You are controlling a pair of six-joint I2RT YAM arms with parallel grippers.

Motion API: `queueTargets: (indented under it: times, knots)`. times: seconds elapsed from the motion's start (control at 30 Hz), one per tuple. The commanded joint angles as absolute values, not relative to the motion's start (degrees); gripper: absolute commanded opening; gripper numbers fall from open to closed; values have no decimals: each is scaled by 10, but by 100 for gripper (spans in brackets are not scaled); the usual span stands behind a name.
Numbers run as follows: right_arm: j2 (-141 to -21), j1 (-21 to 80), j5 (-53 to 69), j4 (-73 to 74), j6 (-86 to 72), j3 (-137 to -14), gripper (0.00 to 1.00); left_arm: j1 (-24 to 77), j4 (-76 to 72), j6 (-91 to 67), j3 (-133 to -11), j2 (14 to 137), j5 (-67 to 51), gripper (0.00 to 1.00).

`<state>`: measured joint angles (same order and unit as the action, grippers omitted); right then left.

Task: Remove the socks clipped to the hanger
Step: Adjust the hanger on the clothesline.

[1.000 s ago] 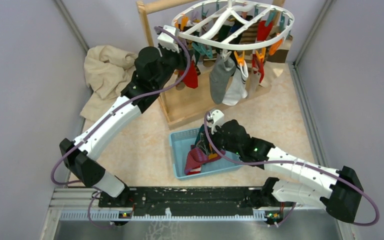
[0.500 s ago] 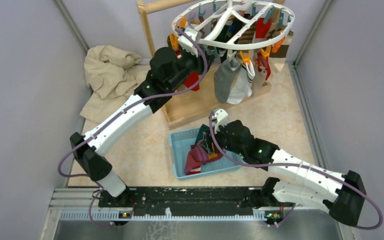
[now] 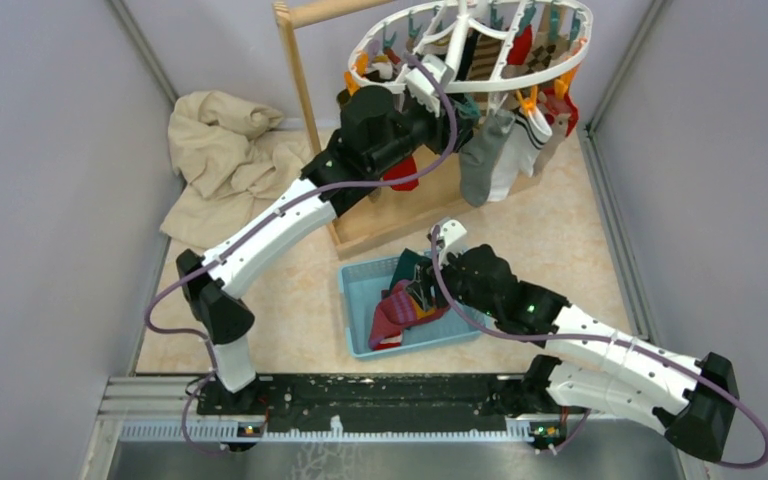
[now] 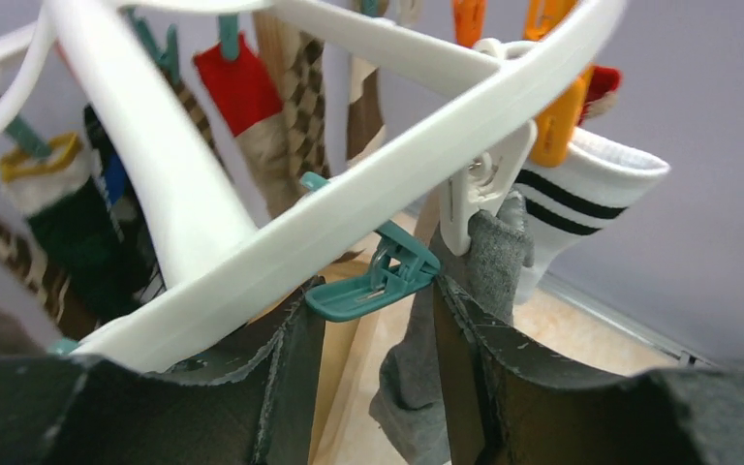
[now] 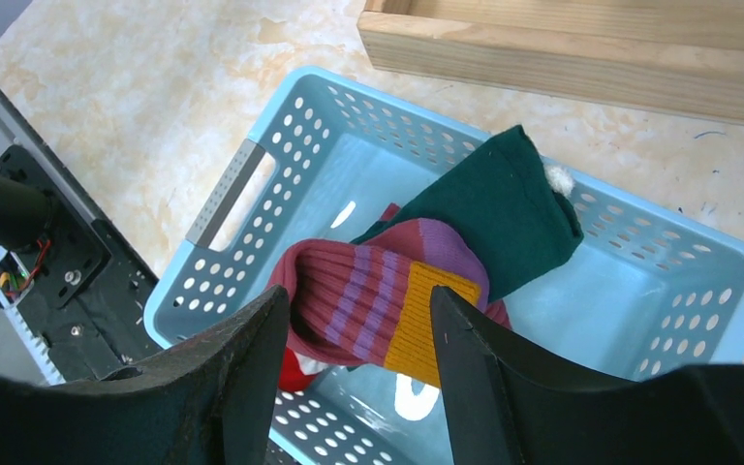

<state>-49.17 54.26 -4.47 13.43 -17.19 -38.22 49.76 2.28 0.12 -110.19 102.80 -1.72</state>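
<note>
The white oval hanger (image 3: 457,40) hangs at the back, its orange and teal clips holding several socks: a red one (image 3: 400,175), a grey one (image 3: 480,160) and a white black-striped one (image 3: 520,135). My left gripper (image 3: 452,108) is raised just under the hanger's white bar (image 4: 281,242). It stands open (image 4: 378,310) with a teal clip (image 4: 373,286) at its fingertips and the grey sock (image 4: 412,387) hanging just beyond. My right gripper (image 5: 358,300) hovers open over a maroon striped sock (image 5: 368,291) and a green sock (image 5: 494,208) lying in the blue basket (image 5: 232,194).
The blue basket (image 3: 355,300) sits in front of the light wooden stand (image 3: 305,80), whose base (image 3: 390,215) lies on the table. A large beige cloth (image 3: 220,150) is heaped at the back left. Grey walls close in on both sides.
My left arm has swept right under the hanger, from the red sock toward the grey one, and its jaws have widened. The hanger and socks swung right. The right arm barely shifted.
</note>
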Motion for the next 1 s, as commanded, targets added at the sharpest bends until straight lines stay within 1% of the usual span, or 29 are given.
queueTargets:
  times: [0.0, 0.1, 0.27, 0.5, 0.63, 0.73, 0.87, 0.97]
  knots:
    - [-475, 545, -56, 121, -180, -375, 56, 511, 69, 21, -1200, 1086, -64, 52]
    - [-473, 545, -61, 124, -180, -374, 57, 519, 89, 28, -1248, 1119, -78, 55]
    - [-467, 545, -75, 131, -180, -375, 57, 521, 97, 16, -1246, 1107, -105, 57]
    - [-479, 545, -78, 130, -180, -383, 57, 532, 98, 13, -1129, 976, -59, 59]
    - [-486, 544, -70, 117, -183, -377, 57, 533, 104, 2, -1074, 902, 15, 67]
    - [-494, 544, -63, 110, -185, -376, 57, 532, 123, -20, -1069, 865, 85, 72]
    - [-495, 544, -59, 108, -187, -376, 57, 532, 128, -42, -1057, 827, 150, 76]
    - [-495, 544, -56, 106, -187, -377, 57, 520, 142, -32, -1079, 839, 202, 77]
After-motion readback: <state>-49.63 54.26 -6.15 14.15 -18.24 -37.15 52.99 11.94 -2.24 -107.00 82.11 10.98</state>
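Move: The left hand is right at the front rim of the hanger: a teal clip sits about 1 cm ahead, 2 cm to its right and 1 cm above the point between its fingers. The grey sock hangs some 6 cm to that hand's right, 2 cm ahead and 8 cm lower; the striped white sock is around 11 cm right, 3 cm ahead and 5 cm lower. From the right hand the teal clip is roughly 19 cm ahead, 4 cm right and 27 cm up. With its fingertips already at the teal clip on the front rim, the left hand first carries on to the right about 5 cm, pushing the hanger's front edge that way. It then comes free and draws off left, up and back, some 16 cm leftward from the turning point, turning counter-clockwise as the fingers open wider. ##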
